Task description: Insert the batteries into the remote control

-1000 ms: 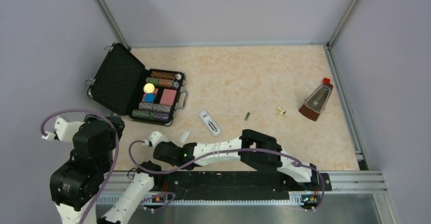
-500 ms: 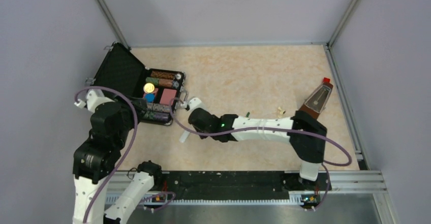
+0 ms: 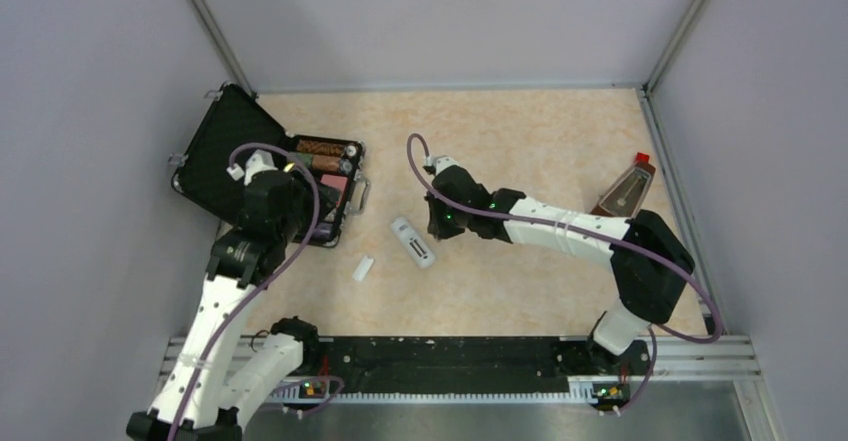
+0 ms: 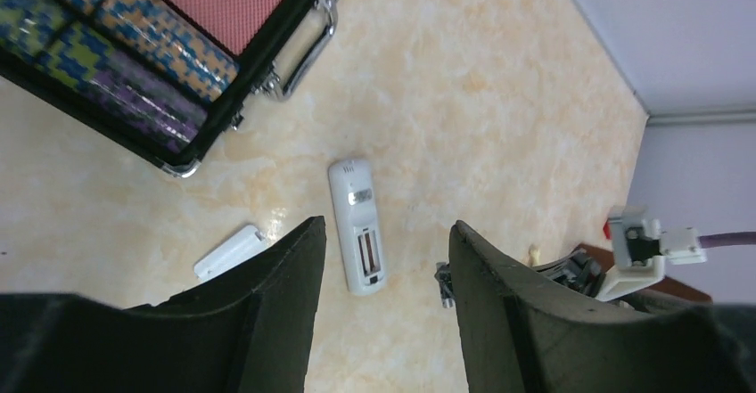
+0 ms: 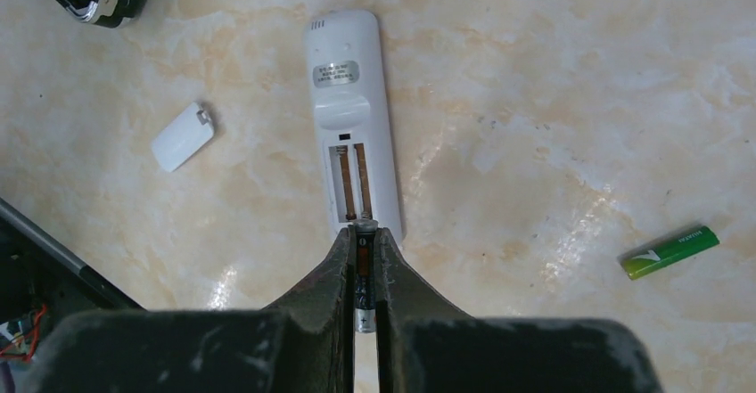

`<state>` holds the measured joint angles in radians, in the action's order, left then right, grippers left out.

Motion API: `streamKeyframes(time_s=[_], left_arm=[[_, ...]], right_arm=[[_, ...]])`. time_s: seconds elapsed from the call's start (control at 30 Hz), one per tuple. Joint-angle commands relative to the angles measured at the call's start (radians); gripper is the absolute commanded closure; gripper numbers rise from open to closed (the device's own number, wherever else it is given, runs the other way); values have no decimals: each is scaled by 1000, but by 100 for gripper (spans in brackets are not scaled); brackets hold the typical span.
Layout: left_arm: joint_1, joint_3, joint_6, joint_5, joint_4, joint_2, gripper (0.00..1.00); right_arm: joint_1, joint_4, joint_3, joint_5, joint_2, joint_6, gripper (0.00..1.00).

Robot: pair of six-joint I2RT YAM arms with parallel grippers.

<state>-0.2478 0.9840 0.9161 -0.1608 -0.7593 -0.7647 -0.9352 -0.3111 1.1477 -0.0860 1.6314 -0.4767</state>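
Observation:
The white remote control (image 5: 349,117) lies back up on the table, its battery bay open and empty. My right gripper (image 5: 363,233) hovers over the bay end of the remote control (image 3: 412,242), shut on the darker battery (image 5: 363,273), which lies lengthwise between the fingers. The green battery (image 5: 669,252) lies loose on the table to the right. My left gripper (image 4: 385,226) hangs open and empty above the table, looking down at the remote control (image 4: 357,224). In the top view the right gripper (image 3: 436,229) is just right of the remote, and the green battery is hidden under the right arm.
The loose white cover piece (image 3: 362,267) lies left of the remote. An open black case (image 3: 215,151) holding coloured chip rolls stands at the left, under the left arm. A brown metronome (image 3: 625,196) stands at the right. Grey walls close in the table.
The right arm swung from the near edge out to the remote, still shut on the battery. The left arm came down from the left edge to above the case, and its jaws widened slightly.

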Motion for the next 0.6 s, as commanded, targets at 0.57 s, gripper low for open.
streamKeyframes(time_s=[0.57], left_arm=[[46, -6, -48, 467, 297, -728, 42]], right_arm=[[-1, -49, 116, 64, 141, -45, 99]])
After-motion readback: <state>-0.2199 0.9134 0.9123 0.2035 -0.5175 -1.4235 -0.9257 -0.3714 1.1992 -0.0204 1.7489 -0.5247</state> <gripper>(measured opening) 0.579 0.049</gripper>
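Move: The right hand already holds a battery. The remote's middle, bay side up, lies about 4 cm to its left, 2 cm ahead and 9 cm below; the battery cover is some 15 cm left and 3 cm back, the green battery about 12 cm right and 5 cm ahead. From the left hand the remote is roughly 14 cm right, 2 cm ahead and 23 cm below, the cover about 4 cm right and 3 cm back, the chip case 6 cm left and 14 cm ahead. The left hand drops fast by about 17 cm, also swinging right and a little forward towards the remote, its parted fingers tipping some 30 degrees farther down with a slight clockwise turn and still clear of the remote. Meanwhile the right hand keeps its pinch on the battery and eases down slowly over the near end of the open bay, drawing back slightly and tipping a bit more downward. ##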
